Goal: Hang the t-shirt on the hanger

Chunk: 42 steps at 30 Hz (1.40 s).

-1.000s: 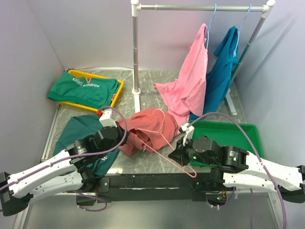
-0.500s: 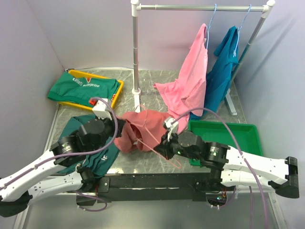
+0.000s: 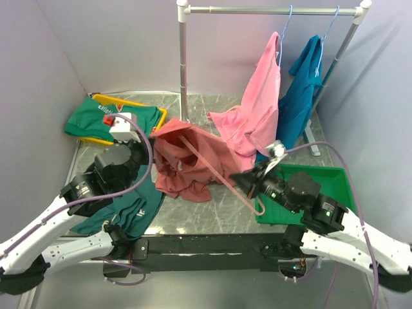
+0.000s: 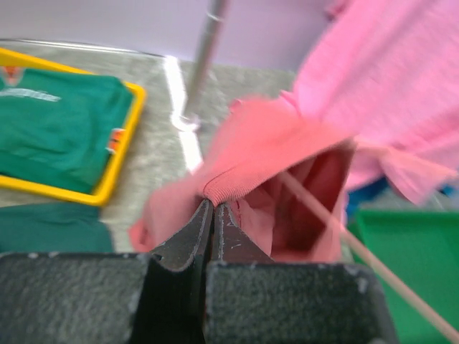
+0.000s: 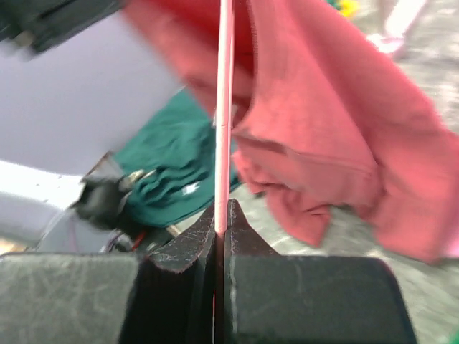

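Observation:
The brick-red t-shirt hangs lifted above the table's middle, its lower part bunched near the surface. My left gripper is shut on a ribbed hem of the t-shirt, the pinch showing at the left gripper tips. The salmon-pink hanger slants from lower right up into the cloth. My right gripper is shut on the hanger wire, which runs straight up from the right gripper into the t-shirt. Inside the opening the hanger wire crosses diagonally. Its upper end is hidden by cloth.
A clothes rack post stands just behind the t-shirt. A light pink shirt and a teal-blue shirt hang from the rail. A green tray lies right, a yellow tray with a green shirt left, dark green cloth near left.
Both arms rose and moved toward the back. The t-shirt has been lifted off the table and spread. The hanger rose with the right gripper.

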Motion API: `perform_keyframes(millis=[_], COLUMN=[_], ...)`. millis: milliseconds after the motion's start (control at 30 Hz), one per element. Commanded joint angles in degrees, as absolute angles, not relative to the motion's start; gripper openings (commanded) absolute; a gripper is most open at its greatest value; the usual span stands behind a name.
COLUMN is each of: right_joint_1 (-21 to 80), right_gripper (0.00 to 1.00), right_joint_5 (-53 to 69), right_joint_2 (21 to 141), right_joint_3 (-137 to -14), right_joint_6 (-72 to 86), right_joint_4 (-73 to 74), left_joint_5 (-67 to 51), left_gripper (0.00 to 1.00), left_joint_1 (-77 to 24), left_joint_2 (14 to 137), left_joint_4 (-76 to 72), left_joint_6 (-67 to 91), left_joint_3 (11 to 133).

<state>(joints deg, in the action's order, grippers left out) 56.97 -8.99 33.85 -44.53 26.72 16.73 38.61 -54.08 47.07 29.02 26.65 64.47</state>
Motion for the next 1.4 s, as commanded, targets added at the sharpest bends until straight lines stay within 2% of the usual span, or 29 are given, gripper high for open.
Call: perform_keyframes(millis=[0, 67, 133, 233, 267, 400, 567, 667, 733, 867, 967, 1100, 1167, 1200, 1267, 1367], right_joint_1=[68.2, 72.3, 72.9, 72.9, 72.9, 72.7, 72.5, 72.5, 71.8, 68.0, 64.0, 64.0, 64.0, 64.0, 63.9, 63.9], right_gripper=[0.0, 0.0, 0.0, 0.0, 0.0, 0.0, 0.0, 0.0, 0.0, 0.0, 0.0, 0.0, 0.0, 0.0, 0.0, 0.0], right_joint_5=[-6.0, -6.9, -7.7, -6.5, -8.2, -18.5, -11.2, -6.0, -7.6, -8.7, -2.2, 2.6, 2.7, 2.8, 2.8, 3.4], right_joint_2=[37.3, 40.8, 42.7, 44.1, 44.6, 45.9, 42.4, 46.8, 51.3, 55.5, 57.1, 62.0, 64.4, 65.9, 67.4, 70.0], right_joint_3=[-42.3, -43.8, -44.2, -43.3, -43.7, -45.2, -41.7, -43.0, -44.3, -45.2, -43.3, -43.6, -41.5, -40.6, -39.2, -38.3], right_joint_6=[23.7, 22.3, 21.0, 17.8, 17.8, 19.3, 14.2, 10.9, 10.9, 11.2, 12.4, 13.1, 15.1, 15.7, 16.9, 17.9], right_joint_4=[14.2, 14.8, 13.9, 9.5, 9.2, 11.5, 4.1, 0.2, -2.9, -9.2, -18.5, -28.6, -35.0, -37.0, -39.3, -43.9], left_joint_5=[38.1, 34.7, 32.6, 22.9, 19.9, 19.9, 12.7, 3.3, -1.0, -3.4, -3.6, -0.1, 7.4, 8.9, 10.6, 10.6], left_gripper=[0.01, 0.01, 0.01, 0.01, 0.01, 0.01, 0.01, 0.01, 0.01, 0.01, 0.01, 0.02, 0.14, 0.24, 0.42, 0.62], left_joint_1=[-49.1, -47.7, -47.4, -47.4, -47.4, -47.4, -47.4, -47.4, -47.5, -47.4, -47.4, -47.5, -47.5, -47.4, -47.5, -47.5], left_joint_2=[46.5, 48.2, 49.8, 49.0, 48.8, 48.8, 48.3, 47.1, 46.7, 46.0, 44.2, 43.0, 42.5, 41.6, 40.1, 36.9], left_joint_4=[26.4, 26.0, 26.8, 24.6, 24.2, 29.6, 30.9, 27.2, 26.4, 27.7, 26.8, 27.2, 27.8, 27.9, 27.3, 27.1], left_joint_6=[22.9, 20.6, 18.6, 14.3, 13.7, 12.9, 12.0, 12.0, 12.0, 12.8, 14.1, 16.1, 19.1, 19.8, 20.8, 20.2], left_joint_3=[65.3, 65.8, 67.6, 67.3, 67.3, 69.5, 67.7, 66.2, 66.9, 68.7, 67.9, 64.4, 62.9, 61.0, 59.1, 57.4])
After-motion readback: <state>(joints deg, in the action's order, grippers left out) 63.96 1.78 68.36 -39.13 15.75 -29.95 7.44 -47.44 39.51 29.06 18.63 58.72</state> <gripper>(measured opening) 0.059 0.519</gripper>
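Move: About 15 cm to the left of the right gripper, which holds the hanger, 8 cm ahead and slightly higher, is the T-shirt's neck opening; the green tray lies 26 cm to its right, level, 25 cm below. For the left hand, pinching the ribbed neck rim, the hanger wire entering the neck is about 8 cm to the right at its own height; the yellow bin lies 16 cm left, 23 cm ahead, 33 cm below. Feeding the hanger further into the neck opening, the right hand keeps its grip and goes some 15 cm left, first drawing back and dipping, then coming forward again while turning counter-clockwise. After a short reach forward, the left hand draws the rim back and right, turning clockwise about 30 degrees towards the hanger's neck, then opens its fingers about halfway, sinking slightly. ##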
